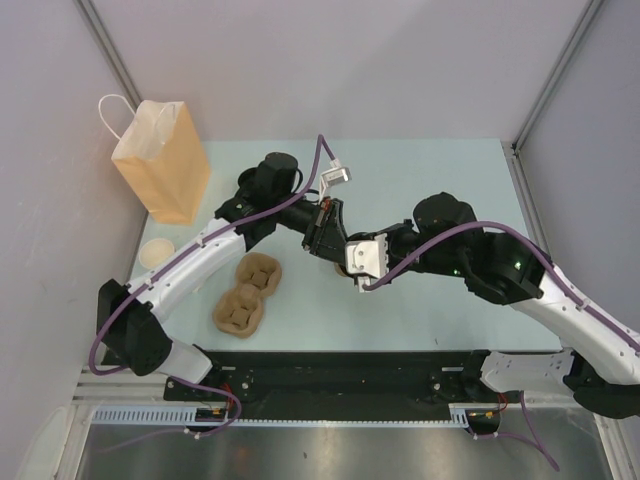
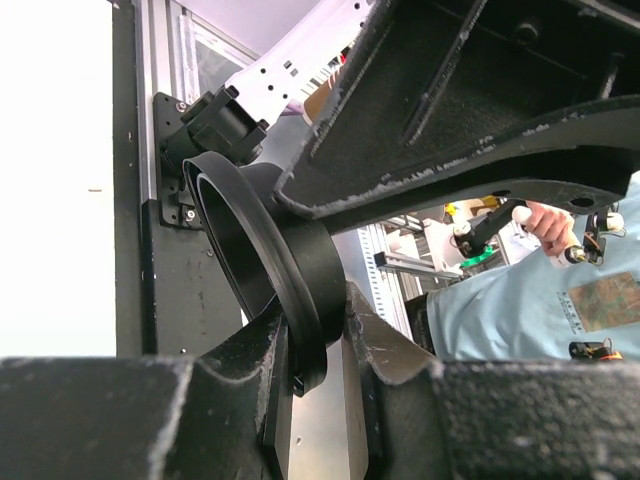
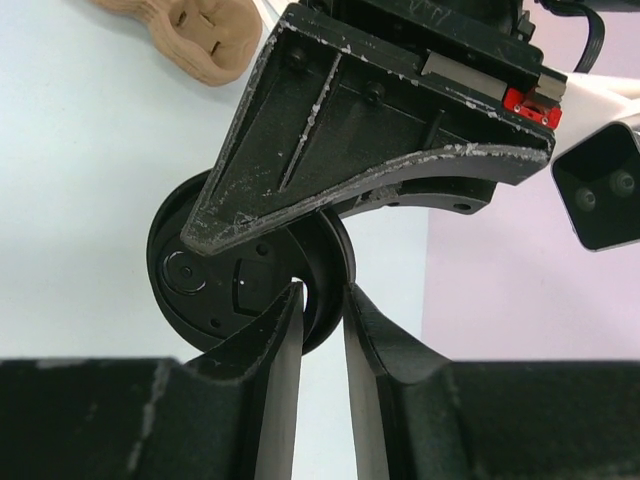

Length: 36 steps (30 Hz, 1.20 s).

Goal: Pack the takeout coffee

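A bare black plastic lid (image 3: 215,285) is held in the air over the table's middle, tilted on edge. My left gripper (image 1: 328,240) pinches its rim and my right gripper (image 1: 342,262) is part open around the rim from the opposite side. In the left wrist view the lid (image 2: 305,255) shows a hollow underside with no cup in it, clamped by my left gripper (image 2: 318,310). In the right wrist view my right gripper (image 3: 322,295) is still part open around the rim. A scrap of brown (image 1: 334,267) shows under the grippers; I cannot tell what it is. No lidded brown cup is in view.
A tan paper bag (image 1: 165,160) with white handles stands at the back left. A lidless tan cup with a cream top (image 1: 155,250) sits in front of it. A brown pulp cup carrier (image 1: 247,290) lies left of centre, also in the right wrist view (image 3: 200,35).
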### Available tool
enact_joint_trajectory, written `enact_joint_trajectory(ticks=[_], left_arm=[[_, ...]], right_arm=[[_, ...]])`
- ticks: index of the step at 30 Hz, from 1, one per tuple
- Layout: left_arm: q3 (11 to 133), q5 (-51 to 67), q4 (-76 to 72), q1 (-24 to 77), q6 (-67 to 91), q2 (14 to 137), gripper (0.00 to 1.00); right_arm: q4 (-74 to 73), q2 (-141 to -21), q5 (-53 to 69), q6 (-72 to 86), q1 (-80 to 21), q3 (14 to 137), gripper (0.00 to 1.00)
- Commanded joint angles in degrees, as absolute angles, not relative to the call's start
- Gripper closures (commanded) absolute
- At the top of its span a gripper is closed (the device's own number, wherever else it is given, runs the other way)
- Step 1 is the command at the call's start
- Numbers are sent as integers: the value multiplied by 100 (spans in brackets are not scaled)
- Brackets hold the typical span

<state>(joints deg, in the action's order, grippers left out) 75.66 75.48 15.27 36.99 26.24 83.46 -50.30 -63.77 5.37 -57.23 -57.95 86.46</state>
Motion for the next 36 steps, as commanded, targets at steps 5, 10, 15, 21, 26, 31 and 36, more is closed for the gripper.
enact_joint_trajectory(ticks=[5, 10, 15, 21, 26, 31, 36], left_arm=[[7375, 7778, 757, 3727, 3084, 8060, 90], [7374, 7787, 563, 3727, 3225, 8042, 90], [7383, 7813, 501, 3727, 3261, 8059, 90], [7339, 7840, 422, 3727, 3287, 8042, 90], [7242, 7700, 474, 3622, 3217, 7954, 56], [7093, 7322, 685, 3140, 3033, 7691, 22], [6988, 6830, 1177, 2331, 2584, 7305, 3]], right_arm=[[-4922, -6161, 440, -5660, -5827, 8578, 72], [-4843, -6179, 474, -5651, -5827, 8534, 73], [-4755, -6214, 422, -5643, -5836, 8499, 77], [-4737, -6249, 387, -5643, -5845, 8499, 100], [-4729, -6249, 378, -5590, -5819, 8499, 100], [-4729, -6284, 676, -5441, -5389, 8499, 100], [-4746, -6477, 1326, -5187, -4668, 8534, 100]])
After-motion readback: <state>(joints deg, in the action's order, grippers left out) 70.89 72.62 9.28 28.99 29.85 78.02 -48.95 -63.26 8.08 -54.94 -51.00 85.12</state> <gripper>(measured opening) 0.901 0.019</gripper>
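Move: My left hand still holds the black lid by its rim; the lid's middle is some 3 cm to its right and 3 cm above. My right hand's slightly open fingers are at the opposite rim, the lid's middle about 3 cm back and 2 cm left. The paper cup stands about 9 cm ahead of my left hand, level sideways and some 27 cm below, and the cup holder lies roughly 22 cm left of the cup and 8 cm nearer. I hold both hands nearly still while my right fingers close on the lid's rim and pinch it; only then does my left hand open wide and let go, backing off about 3 cm forward and left while turning slightly counter-clockwise. At the very end my right hand carries the lid about 2 cm forward and a little to the right, out from between the left fingers. ##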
